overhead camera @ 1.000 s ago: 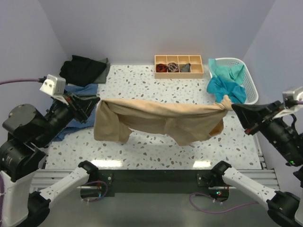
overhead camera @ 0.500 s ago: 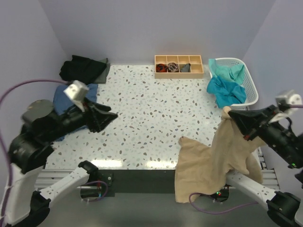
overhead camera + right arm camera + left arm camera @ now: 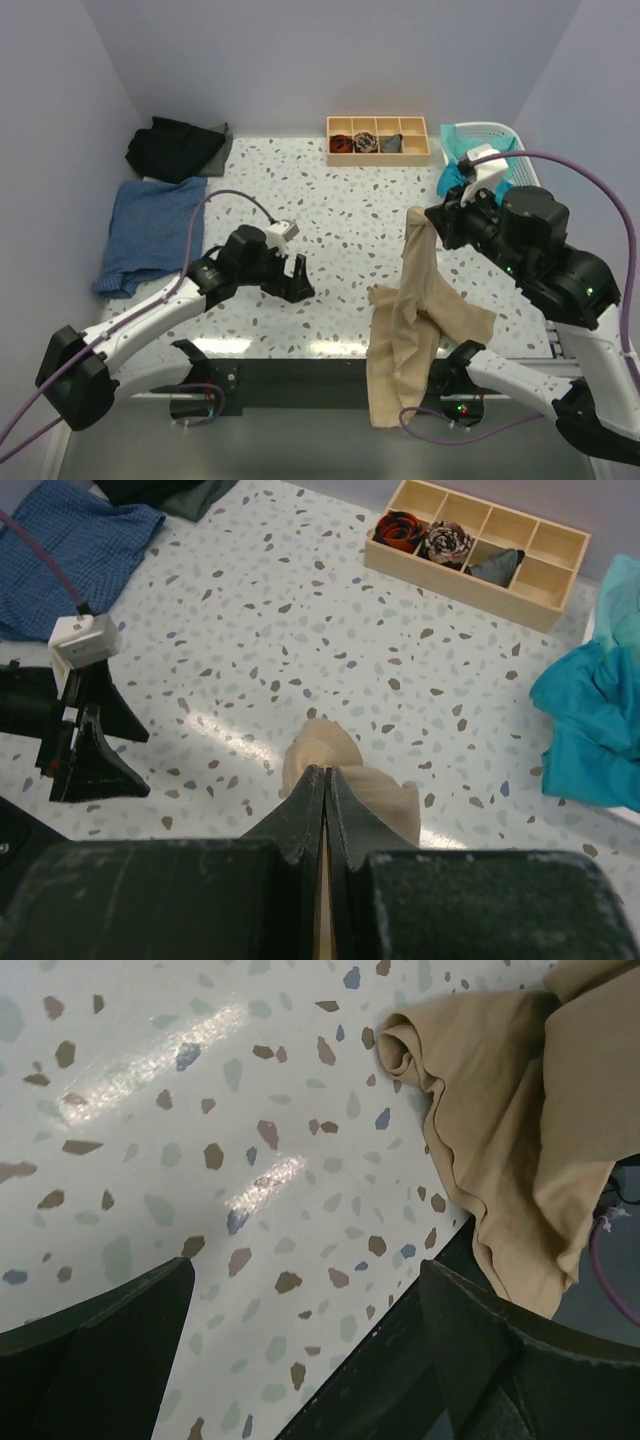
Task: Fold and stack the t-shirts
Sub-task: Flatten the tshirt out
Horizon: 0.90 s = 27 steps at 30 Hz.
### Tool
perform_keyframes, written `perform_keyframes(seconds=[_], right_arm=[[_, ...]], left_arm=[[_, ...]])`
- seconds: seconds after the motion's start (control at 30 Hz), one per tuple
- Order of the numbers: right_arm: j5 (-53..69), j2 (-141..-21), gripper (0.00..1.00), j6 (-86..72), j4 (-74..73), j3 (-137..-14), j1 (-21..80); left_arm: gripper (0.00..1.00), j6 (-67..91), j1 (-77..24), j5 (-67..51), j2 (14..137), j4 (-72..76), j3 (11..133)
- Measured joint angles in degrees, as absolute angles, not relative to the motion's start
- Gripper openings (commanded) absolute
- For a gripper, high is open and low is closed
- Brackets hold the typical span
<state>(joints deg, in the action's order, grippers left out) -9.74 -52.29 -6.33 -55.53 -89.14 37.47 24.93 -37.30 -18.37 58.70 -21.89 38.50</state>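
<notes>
The tan-beige t-shirt [image 3: 410, 320] hangs bunched from my right gripper [image 3: 424, 222], which is shut on its top end [image 3: 320, 750] above the table's right half. The shirt's lower part lies on the table and spills over the front edge [image 3: 510, 1110]. My left gripper [image 3: 296, 281] is open and empty, low over the speckled table left of the shirt, with both fingers [image 3: 100, 1345] wide apart and not touching the cloth. A denim-blue t-shirt [image 3: 150, 230] lies flat at the left. A black t-shirt [image 3: 175, 145] sits at the back left corner.
A wooden tray [image 3: 378, 140] with eight compartments stands at the back centre. The white laundry basket [image 3: 492, 128] at the back right holds teal shirts [image 3: 452, 150] and is partly hidden by my right arm. The table's front edge [image 3: 400, 1300] runs some way from the left gripper.
The left gripper let go of the tan shirt, opened wide and swung to the table's front centre. The right gripper carried the hanging shirt inward over the table.
</notes>
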Motion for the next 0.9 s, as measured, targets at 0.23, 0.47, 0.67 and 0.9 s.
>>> perform_keyframes(seconds=[0.23,0.47,0.67,0.9], right_arm=[[-13.8,-59.5,0.0,-4.7,-48.7,-86.1,37.5],[-20.5,-63.6,0.0,-2.5,-46.2,-84.2,37.5],[-26.7,-64.2,0.0,0.4,-43.5,-84.5,37.4],[-29.8,-67.7,0.0,2.8,-41.1,-85.3,37.1]], left_arm=[[1.0,26.0,-46.4,-19.6,74.3,-7.8,38.7],[1.0,25.5,-58.5,-21.1,86.3,-3.8,42.2],[1.0,24.9,-67.0,-23.3,90.4,-1.6,45.4],[1.0,25.1,-68.7,-23.6,90.5,1.7,47.5]])
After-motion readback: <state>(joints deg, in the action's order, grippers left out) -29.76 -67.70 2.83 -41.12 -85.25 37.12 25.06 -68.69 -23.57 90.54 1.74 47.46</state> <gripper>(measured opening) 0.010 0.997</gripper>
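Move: The left hand, open and empty, has the shirt's near-left edge, draped over the table's front edge, about 18 cm to its right, 15 cm back and 8 cm below. The sleeve lies level with it, 19 cm right; the table's front edge is some 14 cm straight back. From the right hand, holding the shirt's top high, that shirt edge is 17 cm back, 6 cm left and 35 cm below; the laundry basket is 28 cm ahead and 26 cm right. Sweep the open left gripper right about 16 cm and back about 12 cm to the draped near-left edge of the shirt, dipping low and then rising slightly at the end, while turning it some 35 degrees clockwise. Meanwhile keep the shirt's top pinched in the right gripper and carry it forward, sinking a little, with a slight clockwise turn and its left side rolling down. ##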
